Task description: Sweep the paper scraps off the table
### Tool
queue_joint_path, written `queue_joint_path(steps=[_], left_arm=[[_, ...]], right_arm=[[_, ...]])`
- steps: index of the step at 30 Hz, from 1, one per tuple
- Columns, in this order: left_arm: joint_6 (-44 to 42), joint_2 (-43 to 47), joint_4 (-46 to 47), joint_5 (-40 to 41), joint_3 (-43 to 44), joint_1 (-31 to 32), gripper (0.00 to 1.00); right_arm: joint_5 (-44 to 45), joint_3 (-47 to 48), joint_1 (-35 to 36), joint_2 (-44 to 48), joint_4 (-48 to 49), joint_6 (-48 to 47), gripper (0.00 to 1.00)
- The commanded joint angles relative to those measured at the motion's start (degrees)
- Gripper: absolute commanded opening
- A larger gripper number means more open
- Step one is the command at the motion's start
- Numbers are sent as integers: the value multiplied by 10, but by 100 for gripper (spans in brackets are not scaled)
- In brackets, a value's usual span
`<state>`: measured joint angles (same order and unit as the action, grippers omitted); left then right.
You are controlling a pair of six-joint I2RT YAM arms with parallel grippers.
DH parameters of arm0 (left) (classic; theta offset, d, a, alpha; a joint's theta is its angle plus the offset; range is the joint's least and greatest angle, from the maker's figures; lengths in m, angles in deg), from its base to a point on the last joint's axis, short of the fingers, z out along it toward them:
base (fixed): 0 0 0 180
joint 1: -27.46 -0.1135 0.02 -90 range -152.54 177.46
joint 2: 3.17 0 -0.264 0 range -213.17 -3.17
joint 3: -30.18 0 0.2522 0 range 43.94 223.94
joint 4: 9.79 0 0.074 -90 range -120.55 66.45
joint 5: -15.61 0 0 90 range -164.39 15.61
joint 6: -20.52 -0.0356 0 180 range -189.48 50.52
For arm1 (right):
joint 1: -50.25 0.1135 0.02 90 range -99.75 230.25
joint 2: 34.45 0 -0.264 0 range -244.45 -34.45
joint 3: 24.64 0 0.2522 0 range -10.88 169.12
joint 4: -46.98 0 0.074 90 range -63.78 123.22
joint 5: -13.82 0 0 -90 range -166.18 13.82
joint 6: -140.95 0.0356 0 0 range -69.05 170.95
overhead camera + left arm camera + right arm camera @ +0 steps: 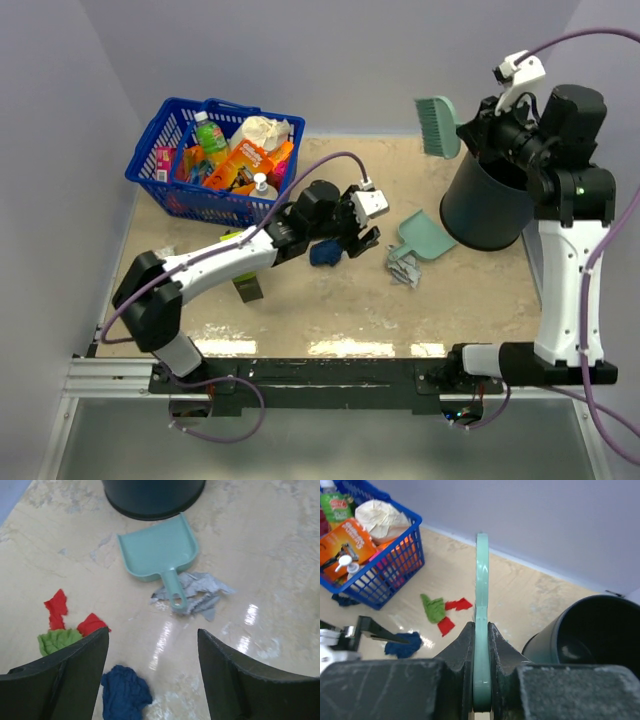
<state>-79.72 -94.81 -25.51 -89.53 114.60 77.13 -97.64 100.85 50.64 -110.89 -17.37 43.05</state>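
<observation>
On the table (pixel 330 310) lie the paper scraps. A dark blue wad (pixel 324 253) (pixel 125 697) (pixel 404 645) rests just under my left gripper (pixel 362 236) (pixel 152 630), which is open and holds nothing. Red scraps (pixel 57 607) (pixel 457 604) and a green one (pixel 57 641) (pixel 434 609) lie to its left. Grey scraps (pixel 405 268) (pixel 200 592) sit under the handle of the teal dustpan (pixel 425 235) (pixel 157 547). My right gripper (pixel 470 130) (pixel 481 625) is shut on the teal brush (pixel 437 125) (pixel 481 580), held up above the table.
A black bin (pixel 490 200) (pixel 152 497) (pixel 590 630) stands upright just to the right of the dustpan, near the right arm. A blue basket (pixel 215 160) (pixel 385 575) full of goods sits at the back left. A green-and-black box (pixel 247 285) lies under the left arm.
</observation>
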Motion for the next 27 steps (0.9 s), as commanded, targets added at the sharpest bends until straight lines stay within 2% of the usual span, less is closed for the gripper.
queue_joint_path(steps=[1,3,5,8,11,17,27], left_arm=[[5,-79,66,66,52,-2,76],[24,-107,64,54,79,3,76],[23,-144,62,65,100,19,75],[-8,-193,64,136,121,50,76],[34,-241,28,136,165,52,76],[95,-256,49,125,164,55,76],[98,-315,34,92,208,58,76]], right_arm=[[81,10,0,-1,107,48,0],[85,34,0,-21,93,80,0],[74,10,0,-16,121,109,0],[43,-12,0,-7,151,107,0],[46,-5,-1,-10,139,104,0],[8,-12,0,-9,154,116,0],[24,-18,-2,-19,164,119,0]])
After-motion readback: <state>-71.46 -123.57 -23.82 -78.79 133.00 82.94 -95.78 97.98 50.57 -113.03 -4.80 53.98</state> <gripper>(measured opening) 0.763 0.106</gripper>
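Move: The dustpan handle lies some 11 cm to the right of the open left hand, about 5 cm farther out and roughly 20 cm below. The pan is beyond it, about 15 cm right and 9 cm out; the gray scrap is about 12 cm right and level with the hand; the navy scrap is some 8 cm left and 3 cm out. From the right hand, the handle is about 6 cm left, 2 cm back and 45 cm below. Towards the dustpan handle the left hand sinks about 11 cm while going some 9 cm right and a little forward, its wide-open fingers tipping further down; it stops short above the handle, still open. The right hand keeps its grip on the brush up in the air, carrying it about 4 cm forward and ending slightly higher. ##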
